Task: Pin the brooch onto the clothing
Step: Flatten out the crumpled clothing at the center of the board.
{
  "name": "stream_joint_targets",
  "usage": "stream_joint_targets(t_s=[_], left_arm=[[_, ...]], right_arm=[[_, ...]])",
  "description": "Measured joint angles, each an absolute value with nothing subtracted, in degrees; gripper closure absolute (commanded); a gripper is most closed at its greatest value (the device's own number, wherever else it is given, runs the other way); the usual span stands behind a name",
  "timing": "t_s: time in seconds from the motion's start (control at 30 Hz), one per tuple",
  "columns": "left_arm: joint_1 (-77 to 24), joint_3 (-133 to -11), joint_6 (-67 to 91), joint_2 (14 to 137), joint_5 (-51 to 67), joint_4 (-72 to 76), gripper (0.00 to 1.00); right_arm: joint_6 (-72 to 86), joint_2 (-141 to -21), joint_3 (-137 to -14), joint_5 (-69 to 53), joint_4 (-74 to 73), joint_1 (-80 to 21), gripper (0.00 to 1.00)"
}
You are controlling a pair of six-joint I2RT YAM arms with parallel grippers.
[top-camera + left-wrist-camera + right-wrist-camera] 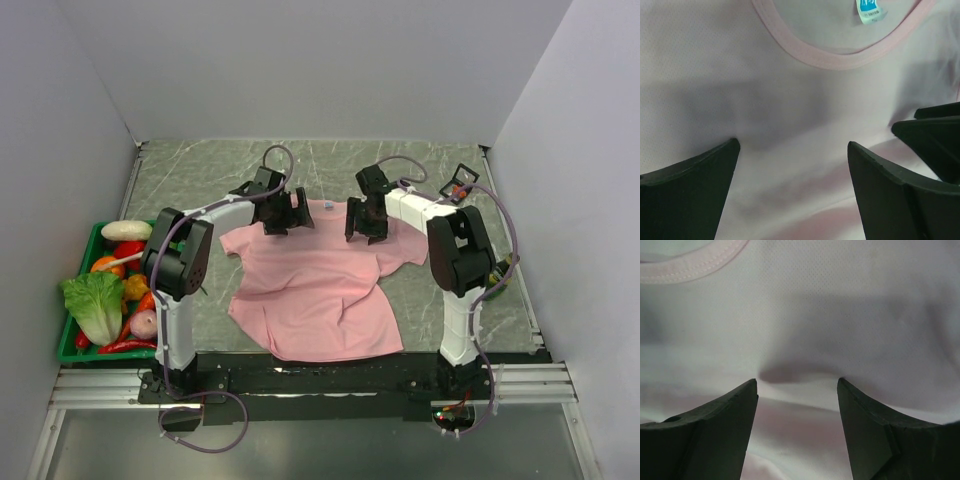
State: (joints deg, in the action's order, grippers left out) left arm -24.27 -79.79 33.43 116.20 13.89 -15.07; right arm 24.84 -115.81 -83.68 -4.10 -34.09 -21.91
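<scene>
The clothing, a light pink T-shirt (pixel 320 285), lies spread on the table between the arms. Its collar (pixel 840 57) and blue and white neck label (pixel 870 11) fill the top of the left wrist view. My left gripper (pixel 285 215) (pixel 792 145) is open, low over the fabric just below the collar, with nothing between its fingers. My right gripper (pixel 365 225) (pixel 797 382) is open too, its tips down on the shirt with a small wrinkle (pixel 795 372) of fabric between them. A tiny orange-red speck (pixel 459 190) at the back right may be the brooch; it is too small to tell.
A green basket (pixel 75 345) of vegetables sits at the table's left edge. A small dark object (pixel 503 272) lies by the right arm's base. White walls close in the dark marbled table (pixel 200 170) on three sides.
</scene>
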Motion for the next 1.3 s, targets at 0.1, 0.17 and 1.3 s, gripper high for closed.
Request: stream_joint_targets(t_s=[0.1, 0.17, 1.3], left_arm=[[-23.51, -80.38, 33.47, 116.95, 14.72, -14.06, 0.04], [-22.98, -81.14, 33.61, 117.80, 15.46, -13.45, 0.04], [-16.05, -102.54, 29.26, 131.15, 15.18, -17.10, 0.04]], right_arm=[[25.21, -117.32, -85.19, -4.45, -34.13, -21.85, 0.28], [25.43, -118.39, -86.52, -4.67, -34.20, -21.80, 0.28], [24.40, -138.98, -121.93, -13.37, -42.41, -16.71, 0.28]])
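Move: Around the neck opening of the clothing, both open grippers are already down at cloth height. Its middle is roughly 10 cm right and 3 cm ahead of the left hand, and some 10 cm left and 6 cm ahead of the right hand. The left sleeve lies about 18 cm left of the left hand and 8 cm back; the right sleeve is some 17 cm right of the right hand and 5 cm back, while the hem's middle lies about 42 cm behind the right hand and 10 cm to its left. Dragging the clothing's upper part forward side by side, both hands keep their open fingers down on the cloth beside the neck opening and slide nearly level about 12 cm away from the bases, easing off at the end. Both drift a few centimetres left; the left wrist tilts slightly, while the right hand rolls some 10 degrees, its left side rising. ##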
